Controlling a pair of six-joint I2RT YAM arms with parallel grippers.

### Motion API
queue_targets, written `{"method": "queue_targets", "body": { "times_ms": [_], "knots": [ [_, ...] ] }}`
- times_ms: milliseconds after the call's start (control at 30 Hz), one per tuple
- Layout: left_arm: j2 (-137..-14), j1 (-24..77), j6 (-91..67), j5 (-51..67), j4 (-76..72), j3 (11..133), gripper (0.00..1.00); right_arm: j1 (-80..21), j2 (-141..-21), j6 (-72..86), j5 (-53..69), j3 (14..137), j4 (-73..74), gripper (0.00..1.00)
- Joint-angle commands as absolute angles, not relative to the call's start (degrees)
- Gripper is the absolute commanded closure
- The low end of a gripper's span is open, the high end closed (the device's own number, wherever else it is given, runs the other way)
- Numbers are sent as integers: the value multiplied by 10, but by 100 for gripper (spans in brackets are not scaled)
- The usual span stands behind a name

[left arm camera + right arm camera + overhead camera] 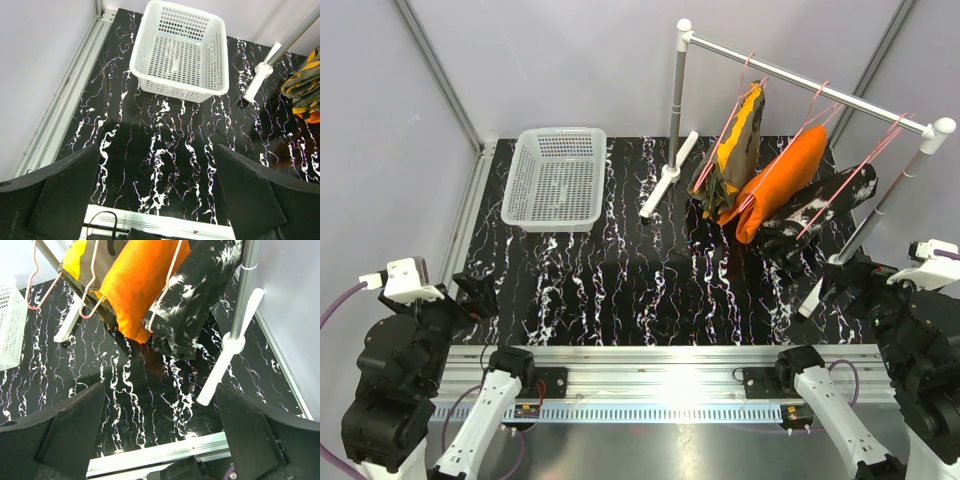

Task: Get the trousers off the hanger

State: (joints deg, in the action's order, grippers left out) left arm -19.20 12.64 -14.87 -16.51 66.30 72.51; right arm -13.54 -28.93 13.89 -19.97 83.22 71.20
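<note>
Three pairs of trousers hang on pink hangers [820,100] from a white rail [800,78] at the back right: camouflage [738,140], plain orange [782,180] and black with white speckles [825,205]. The right wrist view shows them from above: the black speckled pair [195,305] nearest, the orange pair [140,290] beside it, the camouflage pair [80,260] furthest left. My right gripper [160,400] [840,285] is open and empty, high and in front of the rack. My left gripper [157,165] is open and empty near the front left [470,295], far from the trousers.
A white perforated basket [555,178] sits at the back left, its near wall [175,92] ahead of my left gripper. The rack's white feet [665,185] [227,365] rest on the black marbled table [620,290]. Grey walls enclose three sides.
</note>
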Motion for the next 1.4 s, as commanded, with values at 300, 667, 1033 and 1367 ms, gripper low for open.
{"method": "queue_targets", "body": {
  "times_ms": [300,667,1033,1367],
  "knots": [
    [-190,128,-151,-153,635,725,1,-141,-358,176,-217,811,656,0],
    [-202,127,-149,-101,633,729,1,-141,-496,272,-408,722,501,5],
    [-192,128,-139,-74,636,717,1,-127,-618,245,-476,657,323,37],
    [-188,128,-138,-66,632,708,1,-113,-628,233,-455,643,297,96]
  ]
}}
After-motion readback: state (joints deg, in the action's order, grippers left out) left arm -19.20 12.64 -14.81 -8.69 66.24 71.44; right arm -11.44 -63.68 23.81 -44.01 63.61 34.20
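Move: The pink hanger wire of the black-and-white trousers is about 21 cm ahead of my right hand, 2 cm to its right and 10 below. The cloth hangs some 5 cm lower, about 23 ahead and 1 right. The orange trousers sit roughly 24 ahead and 7 left, the camouflage pair 31 ahead and 15 left, the rack's near post 23 ahead and 11 right. From my left hand, the wire lies about 22 cm ahead and 66 right. I reach my right hand forward about 20 cm while sinking some 10, towards the black-and-white trousers between the orange pair and the post, swinging the wrist about 25 degrees clockwise and tipping the fingers down. Over the second half I close the wide-open fingers nearly shut, pinching the pink hanger wire. My left hand eases about 2 cm right. ##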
